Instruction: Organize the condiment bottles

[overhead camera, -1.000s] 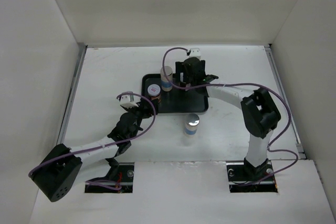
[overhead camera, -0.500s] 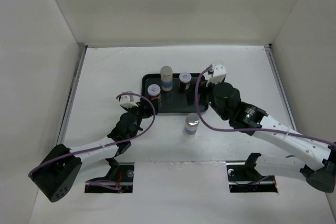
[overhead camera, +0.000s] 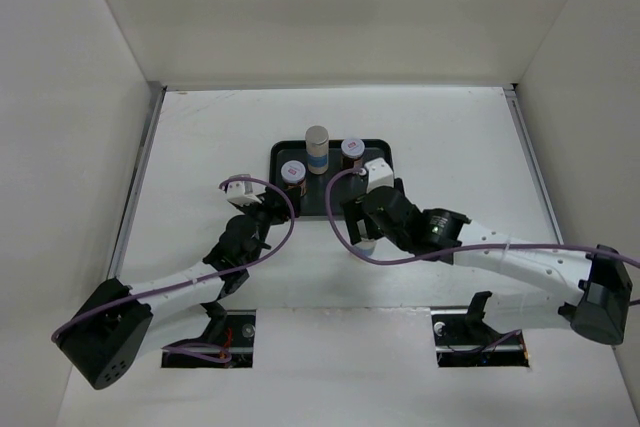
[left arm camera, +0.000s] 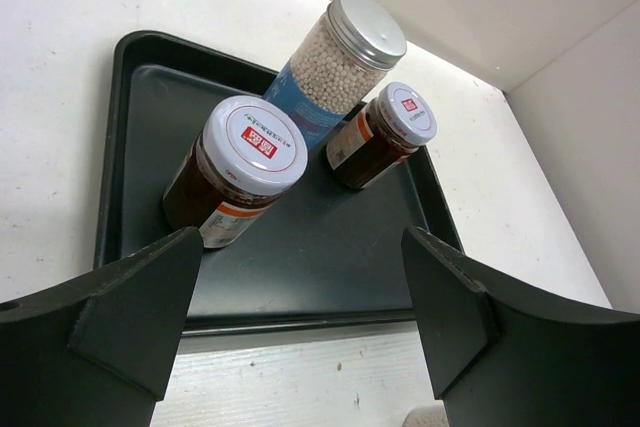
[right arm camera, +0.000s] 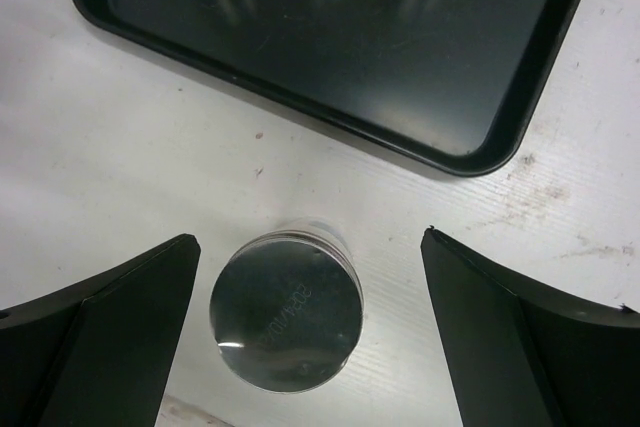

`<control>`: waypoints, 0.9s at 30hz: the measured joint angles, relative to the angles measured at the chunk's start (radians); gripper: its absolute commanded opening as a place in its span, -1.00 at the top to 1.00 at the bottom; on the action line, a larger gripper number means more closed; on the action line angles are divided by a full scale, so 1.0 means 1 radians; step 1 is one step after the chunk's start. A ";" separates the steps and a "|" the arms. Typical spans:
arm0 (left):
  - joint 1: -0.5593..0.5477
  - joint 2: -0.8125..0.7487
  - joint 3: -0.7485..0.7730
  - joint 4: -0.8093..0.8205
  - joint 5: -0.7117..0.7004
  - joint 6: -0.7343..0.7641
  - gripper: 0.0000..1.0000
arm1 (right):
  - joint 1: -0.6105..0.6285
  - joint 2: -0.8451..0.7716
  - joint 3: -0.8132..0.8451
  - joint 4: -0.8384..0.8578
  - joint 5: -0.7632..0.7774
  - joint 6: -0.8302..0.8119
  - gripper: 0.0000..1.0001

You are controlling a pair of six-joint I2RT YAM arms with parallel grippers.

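Observation:
A tall jar with a grey cap and a blue band [overhead camera: 317,150] and two short brown jars with whitish tops [overhead camera: 292,174] [overhead camera: 352,152] stand in the black tray [overhead camera: 320,199]. The left wrist view shows them too: the tall jar [left arm camera: 335,62] and the short jars [left arm camera: 240,167] [left arm camera: 385,132]. A second grey-capped jar [right arm camera: 287,312] stands on the table just in front of the tray. My right gripper [right arm camera: 310,242] [overhead camera: 365,219] is open above it, one finger on each side, not touching. My left gripper [left arm camera: 300,347] [overhead camera: 262,212] is open and empty at the tray's front edge.
The tray's front right corner [right arm camera: 470,152] lies close behind the loose jar. The front right part of the tray floor [left arm camera: 310,257] is bare. White walls enclose the table on three sides. Purple cables loop over both arms.
My right arm has swung from the back of the tray round to its front and now hangs over the loose jar. The left arm has hardly moved.

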 measured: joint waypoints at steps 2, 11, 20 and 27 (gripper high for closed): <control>0.000 0.001 0.000 0.000 0.000 0.000 -0.61 | 0.001 0.006 -0.008 0.000 -0.004 0.014 -1.00; 0.000 0.018 0.000 0.000 0.002 -0.002 -0.61 | 0.003 0.087 -0.041 0.012 -0.040 0.051 -0.21; 0.000 0.023 0.000 0.001 0.003 -0.003 -0.61 | -0.013 0.066 0.005 0.013 -0.038 -0.009 -0.14; 0.000 0.030 0.000 0.000 0.003 -0.003 -0.64 | -0.107 0.223 0.205 0.177 -0.038 -0.125 -0.14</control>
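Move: The beige bottle stands almost under the right hand, its middle about 5 cm below and some 1 cm back, between the open fingers. The black tray's middle is about 20 cm ahead and 8 cm left; in it the right jar is some 24 cm ahead and 2 cm left, the tall bottle 22 ahead and 12 left. From the left hand, the beige bottle is about 20 cm right and 5 cm back, roughly 5 cm lower. Down about 4 cm goes the right hand, barely drawing back, until its open fingers straddle the beige bottle; they close and pinch it by the sides. Keeping that grip it rises some 8 cm and swings forward and a little left towards the tray, speeding up, while the fingers tip slightly upward. ##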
